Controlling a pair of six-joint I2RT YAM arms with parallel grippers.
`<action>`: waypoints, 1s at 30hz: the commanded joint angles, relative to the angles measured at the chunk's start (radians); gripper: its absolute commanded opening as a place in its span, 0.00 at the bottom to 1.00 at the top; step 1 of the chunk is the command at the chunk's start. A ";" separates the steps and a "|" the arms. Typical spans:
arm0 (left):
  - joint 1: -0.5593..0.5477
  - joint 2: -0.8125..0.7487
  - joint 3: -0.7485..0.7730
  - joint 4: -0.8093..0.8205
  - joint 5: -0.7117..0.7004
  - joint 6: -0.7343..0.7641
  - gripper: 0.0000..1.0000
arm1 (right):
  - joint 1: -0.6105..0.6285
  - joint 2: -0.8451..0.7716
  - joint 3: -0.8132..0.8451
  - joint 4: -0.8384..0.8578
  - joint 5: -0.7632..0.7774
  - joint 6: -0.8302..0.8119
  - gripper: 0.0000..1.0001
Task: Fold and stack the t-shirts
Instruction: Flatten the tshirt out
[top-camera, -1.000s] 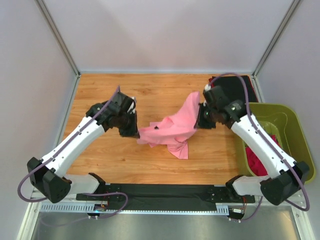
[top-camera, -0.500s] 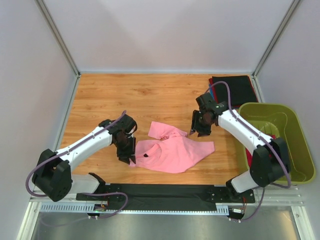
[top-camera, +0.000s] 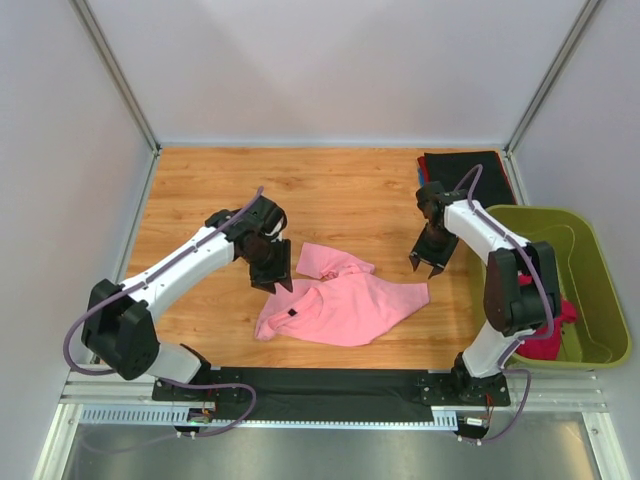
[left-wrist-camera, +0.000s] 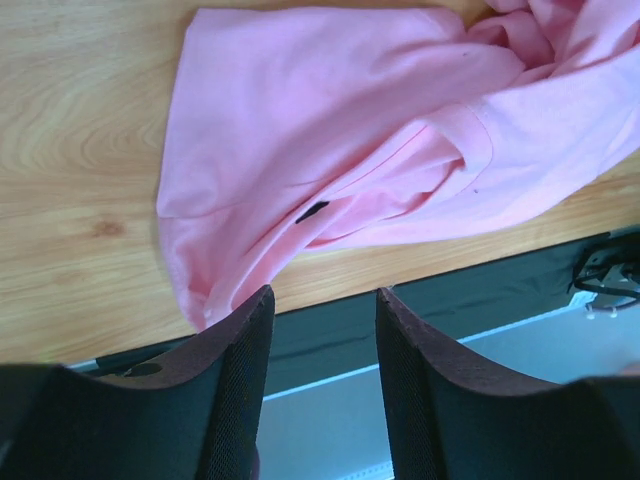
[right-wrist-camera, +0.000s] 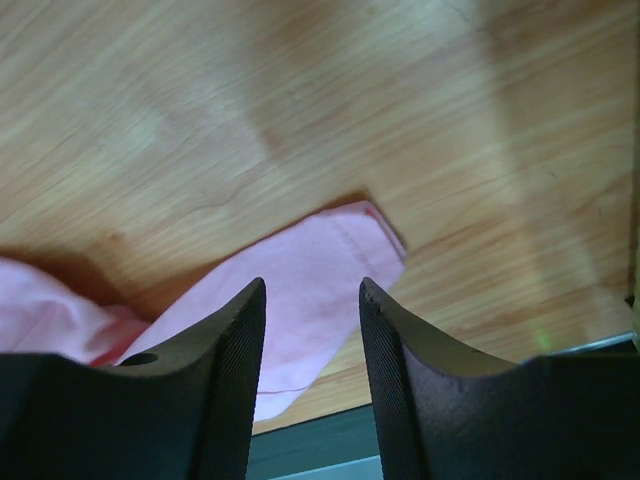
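A light pink t-shirt (top-camera: 345, 303) lies crumpled and partly spread on the wooden table (top-camera: 330, 190); it also fills the top of the left wrist view (left-wrist-camera: 400, 130) and shows in the right wrist view (right-wrist-camera: 300, 290). My left gripper (top-camera: 272, 280) hovers open just off the shirt's left edge, nothing between its fingers (left-wrist-camera: 235, 390). My right gripper (top-camera: 428, 264) stands open above the shirt's right corner, also empty. A stack of folded t-shirts, black on top (top-camera: 470, 172), rests at the back right. A magenta-red t-shirt (top-camera: 545, 330) lies in the tub.
An olive-green plastic tub (top-camera: 590, 250) stands at the right edge of the table. A black strip (top-camera: 330, 383) runs along the near edge between the arm bases. Grey walls enclose the table at the back and sides.
Both grippers have let go of the pink t-shirt, which dropped from hanging between them to lying on the table. Both arms then drew back, left arm upward-right, right arm outward to the right.
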 joint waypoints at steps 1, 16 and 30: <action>0.002 0.019 0.004 0.047 0.063 0.018 0.53 | -0.006 0.045 0.038 -0.073 0.118 0.107 0.44; -0.098 0.183 0.059 0.321 0.232 0.220 0.55 | -0.035 0.031 -0.074 0.134 -0.026 -0.147 0.47; -0.102 0.248 0.134 0.287 0.141 0.265 0.57 | -0.069 0.044 -0.160 0.264 -0.109 -0.206 0.47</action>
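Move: The pink t-shirt's right corner lies about 6 cm below the right hand, 2 cm back and 2 cm to its right; the green bin's middle is some 25 cm right and 2 cm back, the dark stack 23 cm ahead and 8 cm right. The shirt's folded-over middle is about 10 cm right of the left hand, 1 cm ahead and 12 cm below; at that same depth, the black tag lies 3 cm back, 3 cm right, the upper flap 8 cm ahead, 9 cm right. The t-shirt's right corner ends up between the open fingertips of the right hand, which sinks about 5 cm to just above the table. Over the shirt's folded-over middle, the left hand swings some 9 cm right, then sinks and eases forward about 3 cm each, turning about 20 degrees clockwise, open and clear of the cloth. ##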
